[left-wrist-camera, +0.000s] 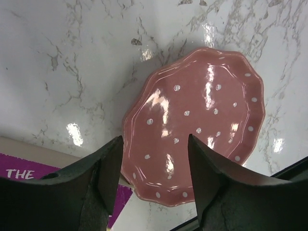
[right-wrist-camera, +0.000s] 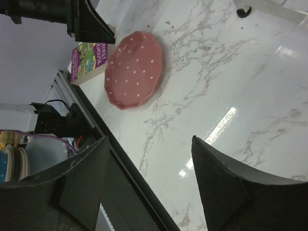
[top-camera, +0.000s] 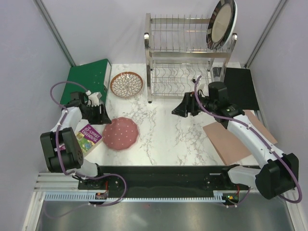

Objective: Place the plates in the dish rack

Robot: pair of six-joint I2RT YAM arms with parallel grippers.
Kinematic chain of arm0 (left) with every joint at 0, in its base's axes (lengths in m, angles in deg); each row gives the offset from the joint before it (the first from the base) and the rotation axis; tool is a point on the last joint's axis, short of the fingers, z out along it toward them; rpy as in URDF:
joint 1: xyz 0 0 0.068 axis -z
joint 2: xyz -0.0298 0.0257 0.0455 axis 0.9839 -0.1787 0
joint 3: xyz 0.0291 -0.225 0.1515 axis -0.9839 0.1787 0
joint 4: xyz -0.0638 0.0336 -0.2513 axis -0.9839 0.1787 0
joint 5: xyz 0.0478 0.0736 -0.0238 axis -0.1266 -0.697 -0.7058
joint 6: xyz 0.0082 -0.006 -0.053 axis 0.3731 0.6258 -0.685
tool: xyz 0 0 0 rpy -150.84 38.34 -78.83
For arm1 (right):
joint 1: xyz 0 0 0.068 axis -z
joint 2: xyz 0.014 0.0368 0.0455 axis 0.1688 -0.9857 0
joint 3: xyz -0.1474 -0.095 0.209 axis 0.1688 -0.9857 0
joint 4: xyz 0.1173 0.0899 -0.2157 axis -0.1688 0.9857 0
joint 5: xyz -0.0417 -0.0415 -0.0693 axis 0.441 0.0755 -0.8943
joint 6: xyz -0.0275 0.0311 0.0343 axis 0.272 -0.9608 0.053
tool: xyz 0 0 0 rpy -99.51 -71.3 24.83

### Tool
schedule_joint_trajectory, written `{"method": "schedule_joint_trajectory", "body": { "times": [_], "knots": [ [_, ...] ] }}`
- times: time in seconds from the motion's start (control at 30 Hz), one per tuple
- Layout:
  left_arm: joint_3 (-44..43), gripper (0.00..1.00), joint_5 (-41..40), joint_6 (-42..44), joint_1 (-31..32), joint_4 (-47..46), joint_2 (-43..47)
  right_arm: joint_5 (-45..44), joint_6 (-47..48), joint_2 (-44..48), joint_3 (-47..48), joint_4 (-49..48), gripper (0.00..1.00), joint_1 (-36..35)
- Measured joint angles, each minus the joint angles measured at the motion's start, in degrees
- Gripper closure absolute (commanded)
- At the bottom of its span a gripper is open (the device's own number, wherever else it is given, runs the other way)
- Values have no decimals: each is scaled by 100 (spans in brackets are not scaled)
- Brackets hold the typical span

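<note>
The pink plate [top-camera: 120, 133] with white dots lies flat on the marble table [top-camera: 163, 130], its left edge resting on a book. My left gripper [top-camera: 103, 115] hovers just left of it, jaws open; in the left wrist view the pink plate [left-wrist-camera: 202, 120] shows between and beyond the open left gripper [left-wrist-camera: 155, 144]. A brown-and-white petal plate [top-camera: 126, 84] lies left of the dish rack [top-camera: 185, 53]. A dark-rimmed beige plate [top-camera: 222, 24] stands upright in the rack's top tier, at the right. My right gripper [top-camera: 179, 110] is open over bare marble in front of the rack, holding nothing [right-wrist-camera: 151, 144].
A green binder [top-camera: 89, 77] lies at the back left. The purple book [top-camera: 89, 137] sits near the left arm. A brown board [top-camera: 238, 134] and a black mat [top-camera: 240, 86] cover the right side. From the right wrist, the pink plate [right-wrist-camera: 134, 70] and book [right-wrist-camera: 86, 60] lie far off.
</note>
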Motion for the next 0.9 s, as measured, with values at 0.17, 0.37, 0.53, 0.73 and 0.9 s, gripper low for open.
{"method": "schedule_joint_trajectory", "body": {
  "times": [0.17, 0.37, 0.53, 0.73, 0.9],
  "knots": [
    [0, 38, -160, 380, 0, 164, -173, 221, -424, -68, -553, -645, 25, -247],
    [0, 44, -472, 584, 0, 177, -619, 348, -732, -341, -916, -975, 25, -407],
    [-66, 65, -509, 774, 9, 326, -977, 363, -931, -503, -1051, -1432, 25, -511],
    [-542, 79, -420, 1036, 326, 697, -1373, 321, -1040, -544, -1259, -1690, 25, -542],
    [-695, 84, -354, 1038, 885, 848, -1567, 271, -1051, -542, -1320, -1738, 25, -542]
  ]
}}
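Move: The pink plate's middle lies about 6 cm to the left hand's right, 5 cm back and 6 cm below; its left rim is close beneath the open fingers. The book is some 9 cm left of that hand and 7 cm back, and the brown patterned plate roughly 21 cm ahead and 10 cm right, both also about 6 cm lower. From the right hand the pink plate lies about 32 cm left, 4 cm back and 22 cm below. The left fingers come down about 5 cm onto the pink plate's left rim, easing slightly back and left, and close until the rim is pinched between the tips. While closing, this hand swings some 4.5 cm right, pushing the plate along, its wrist turning clockwise and tipping down. The right hand, still open and empty, sinks 7 cm and drifts left. ##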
